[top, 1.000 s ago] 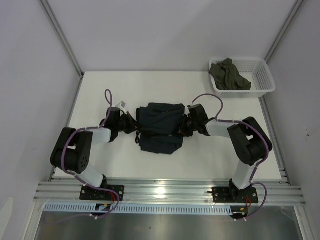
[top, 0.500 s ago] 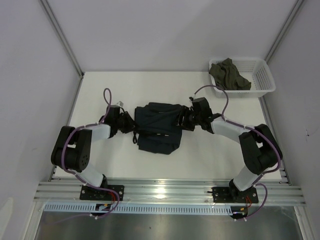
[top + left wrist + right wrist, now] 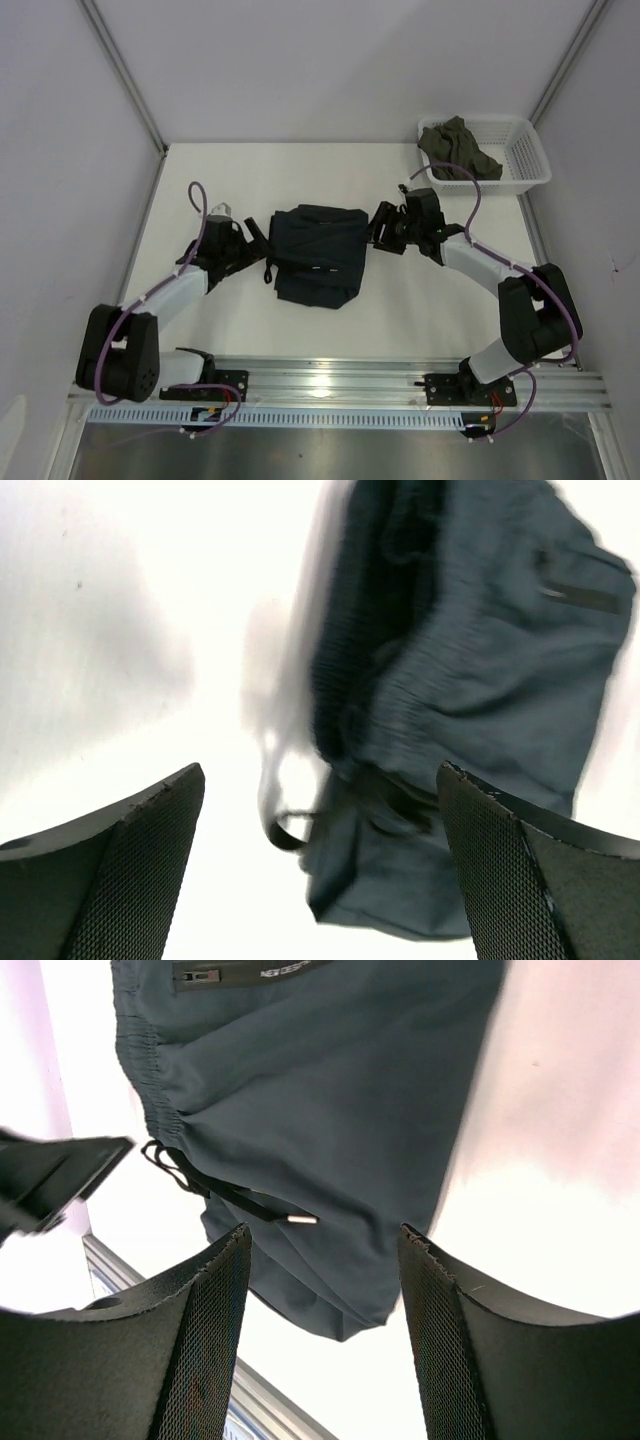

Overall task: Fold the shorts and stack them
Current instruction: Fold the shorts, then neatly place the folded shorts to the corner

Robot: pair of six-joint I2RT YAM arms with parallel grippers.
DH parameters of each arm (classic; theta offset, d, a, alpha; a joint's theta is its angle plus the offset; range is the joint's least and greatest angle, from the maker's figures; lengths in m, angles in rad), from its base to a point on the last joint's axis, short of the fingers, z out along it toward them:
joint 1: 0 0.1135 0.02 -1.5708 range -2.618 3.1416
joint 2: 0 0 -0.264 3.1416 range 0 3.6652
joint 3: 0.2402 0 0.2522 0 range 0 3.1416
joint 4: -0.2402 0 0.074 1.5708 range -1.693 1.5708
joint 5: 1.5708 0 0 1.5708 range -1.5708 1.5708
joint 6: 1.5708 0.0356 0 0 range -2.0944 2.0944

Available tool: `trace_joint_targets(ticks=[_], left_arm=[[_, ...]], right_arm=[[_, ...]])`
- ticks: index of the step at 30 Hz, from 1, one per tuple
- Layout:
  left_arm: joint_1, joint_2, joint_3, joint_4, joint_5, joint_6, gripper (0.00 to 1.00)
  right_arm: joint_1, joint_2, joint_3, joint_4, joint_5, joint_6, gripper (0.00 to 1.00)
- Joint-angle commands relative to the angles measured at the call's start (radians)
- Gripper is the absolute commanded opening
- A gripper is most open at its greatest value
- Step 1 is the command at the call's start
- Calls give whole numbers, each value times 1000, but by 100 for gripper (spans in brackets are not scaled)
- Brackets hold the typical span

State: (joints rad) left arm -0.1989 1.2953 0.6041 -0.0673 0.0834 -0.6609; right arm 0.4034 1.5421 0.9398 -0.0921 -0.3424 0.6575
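The dark teal-navy shorts [image 3: 318, 253] lie folded in a compact bundle at the table's middle, a black drawstring [image 3: 268, 272] trailing off their left edge. My left gripper [image 3: 256, 245] sits just left of them, open and holding nothing. In the left wrist view the shorts [image 3: 480, 660] and a cord loop [image 3: 285, 835] lie beyond its wide-set fingers [image 3: 130, 870]. My right gripper [image 3: 381, 229] hovers off their right edge, open and empty. In the right wrist view the shorts [image 3: 320, 1080] and a metal-tipped drawstring [image 3: 240, 1200] lie past its fingertips [image 3: 210, 1330].
A white plastic basket [image 3: 527, 150] stands at the back right corner with an olive-green garment [image 3: 457, 150] in it. An aluminium rail [image 3: 330, 380] runs along the near table edge, and grey walls close in both sides.
Both grippers have opened and let go of the shorts' edges. The left arm has drawn back to the left, the right arm to the right and back. The shorts stay folded.
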Motion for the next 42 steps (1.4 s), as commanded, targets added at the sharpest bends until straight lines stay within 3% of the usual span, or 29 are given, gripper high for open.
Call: trace_joint_targets(ticks=[1, 5, 9, 15, 22, 26, 32, 36, 42], left_arm=[[-78, -97, 68, -100, -120, 11, 99], [-169, -111, 82, -154, -123, -67, 99], [-223, -119, 22, -96, -54, -144, 99], [-388, -88, 26, -25, -79, -220, 99], [-488, 74, 222, -49, -127, -181, 99], [-508, 223, 380, -222, -220, -135, 98], [-519, 448, 636, -357, -319, -56, 98], [-534, 558, 720, -485, -387, -28, 98], [-551, 637, 750, -509, -416, 4, 98]], right_arm=[[-23, -54, -25, 3, -20, -22, 62], [-41, -74, -44, 5, -33, -19, 62], [-51, -96, -52, -4, -38, -22, 62], [-71, -128, -65, -6, -46, -21, 62], [-100, -161, -87, -35, -23, -24, 62], [-136, -210, -122, -26, -21, -21, 62], [-178, -231, -131, -46, -43, -38, 62], [-212, -255, -147, -47, -66, -45, 62], [-259, -270, -174, -37, -107, -56, 62]])
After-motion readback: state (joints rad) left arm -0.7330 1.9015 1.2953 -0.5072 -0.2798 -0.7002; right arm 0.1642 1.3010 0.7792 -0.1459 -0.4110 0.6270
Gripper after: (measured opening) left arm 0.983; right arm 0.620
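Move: The folded shorts lie to the left hand's right, their middle about 13 cm right, 3 cm nearer the base and 4 cm below. The white-tipped end of the drawstring is some 15 cm right of that hand and 5 cm back; the drawstring's loop at the left edge is 5 cm back and level sideways, both about 4 cm lower. From the right hand the shorts' middle is roughly 12 cm left, 4 cm back and 9 cm down. The left hand's wide-open fingers come down onto the shorts just beyond the drawstring's tip, after a hop up off their left side and a swing of some 16 cm to the right, bowing back towards the base and forward again before sinking. It turns clockwise and its left side rolls up about 25 degrees late in the descent. The right hand, still empty and part open, withdraws about 9 cm right from the shorts. ##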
